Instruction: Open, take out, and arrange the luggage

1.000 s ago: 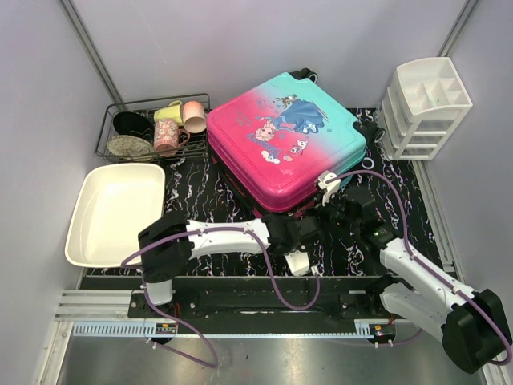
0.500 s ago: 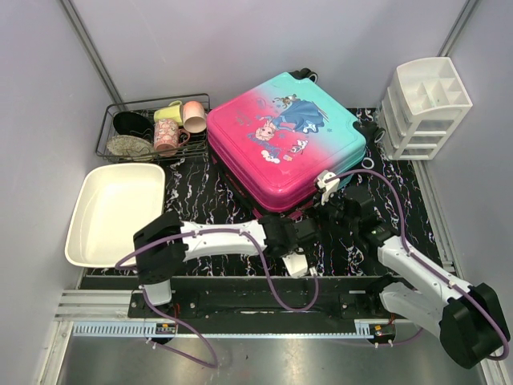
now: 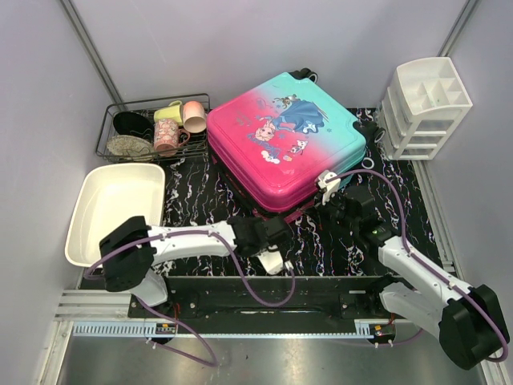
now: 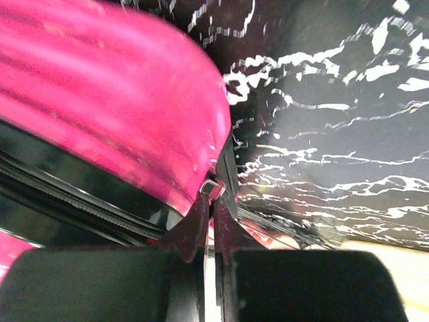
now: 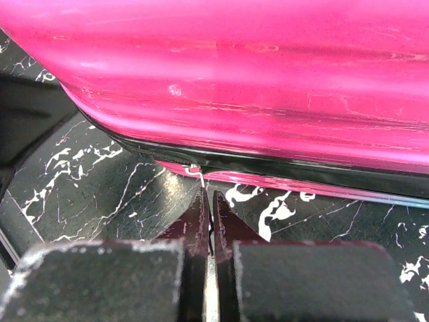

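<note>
The luggage (image 3: 284, 140), a teal-to-pink hard-shell suitcase with a cartoon print, lies flat on the black marbled mat with its lid down. My left gripper (image 3: 280, 226) is at its near pink corner. In the left wrist view the pink shell (image 4: 120, 107) fills the left side, and the left gripper (image 4: 213, 201) is shut on a small silver zipper pull (image 4: 213, 189). My right gripper (image 3: 338, 202) sits at the near edge further right. In the right wrist view it (image 5: 209, 196) is shut on a thin metal zipper pull (image 5: 196, 170) under the pink shell (image 5: 268, 80).
A wire rack (image 3: 152, 128) with cups and bowls stands at the back left. A white tub (image 3: 112, 212) lies at the left, near my left arm. A white drawer organizer (image 3: 425, 108) stands at the back right.
My left gripper has shut on the zipper pull and moved left along the suitcase's near edge, the arm swinging left with it. The right arm has barely moved.
</note>
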Motion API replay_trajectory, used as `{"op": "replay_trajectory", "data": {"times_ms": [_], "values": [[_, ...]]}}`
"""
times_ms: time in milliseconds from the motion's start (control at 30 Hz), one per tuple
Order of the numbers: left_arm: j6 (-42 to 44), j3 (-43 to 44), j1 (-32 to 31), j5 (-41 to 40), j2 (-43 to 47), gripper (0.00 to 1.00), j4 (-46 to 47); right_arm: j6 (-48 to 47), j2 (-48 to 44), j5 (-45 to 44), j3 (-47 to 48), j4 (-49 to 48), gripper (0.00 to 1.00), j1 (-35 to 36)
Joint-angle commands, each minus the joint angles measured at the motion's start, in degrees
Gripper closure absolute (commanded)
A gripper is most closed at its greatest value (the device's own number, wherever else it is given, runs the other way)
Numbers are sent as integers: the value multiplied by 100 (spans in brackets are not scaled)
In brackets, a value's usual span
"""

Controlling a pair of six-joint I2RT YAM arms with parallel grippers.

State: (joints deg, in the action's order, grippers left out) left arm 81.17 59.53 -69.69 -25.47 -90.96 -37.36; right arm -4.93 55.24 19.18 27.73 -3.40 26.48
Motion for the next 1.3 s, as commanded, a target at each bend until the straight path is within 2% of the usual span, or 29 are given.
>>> {"op": "replay_trajectory", "data": {"times_ms": [0,133,367,633,800,867,900,967,1000,1033,1100,1133,1200,1233,1267], "values": [[-260,-512,719,-388,385,100,-545,-412,-154,-1136,14,94,100,-433],[818,-1038,1351,-336,851,100,701,-500,-251,-1109,-21,208,100,-486],[1963,-1750,2187,191,1290,100,2528,-650,-374,-1162,-13,479,100,-573],[3071,-1884,3688,1175,1098,100,3621,-755,-506,-1188,22,744,100,-635],[3353,-1664,4392,1894,948,100,3956,-825,-567,-1232,66,858,100,-653],[3362,-1646,4490,2116,1045,100,3947,-817,-585,-1241,75,911,100,-662],[3318,-1637,4499,2195,1106,83,3904,-799,-585,-1206,84,920,100,-662],[3117,-1523,4499,2511,1464,51,3159,-790,-611,-1084,145,972,100,-662],[2985,-1462,4499,2808,1606,28,2843,-790,-620,-987,180,981,100,-662],[2749,-1192,4491,3150,1747,5,1839,-738,-646,-960,268,1016,98,-653],[2327,-874,4508,3625,2090,1,963,-624,-681,-899,391,1095,89,-662],[1777,-394,4526,3802,2187,1,19,-589,-725,-864,557,1218,85,-662],[958,188,4700,4485,2170,1,-664,-449,-795,-767,742,1359,71,-662],[58,904,4762,4672,1987,1,-1293,-361,-857,-793,908,1499,65,-662],[-508,1268,4824,4840,1864,1,-1430,-273,-892,-845,1006,1587,54,-662]]}}
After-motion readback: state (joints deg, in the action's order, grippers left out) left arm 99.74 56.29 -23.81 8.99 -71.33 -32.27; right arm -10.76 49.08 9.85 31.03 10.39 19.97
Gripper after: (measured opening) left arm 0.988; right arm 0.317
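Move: The suitcase's left corner, where the left hand is taking the zipper pull it already pinches near the case's near corner, lies about 16 cm ahead of that hand and 13 cm to its left, at roughly its height. The dish rack stands some 20 cm ahead and 28 cm left, and the white tray about 38 cm left and level with it. For the right hand, shut on a second pull, the teal right corner is about 9 cm ahead and 12 cm to the right. The zipper pull in the left fingers is drawn along the suitcase's near-left side, forward and left about 19 cm towards the left corner; then the fingers open wide, let it go, and the hand lifts roughly 7 cm while easing back. The right hand slides right some 7 cm along the near-right side, turning clockwise a little over 10 degrees, comes off its pull, and starts opening its fingers. ##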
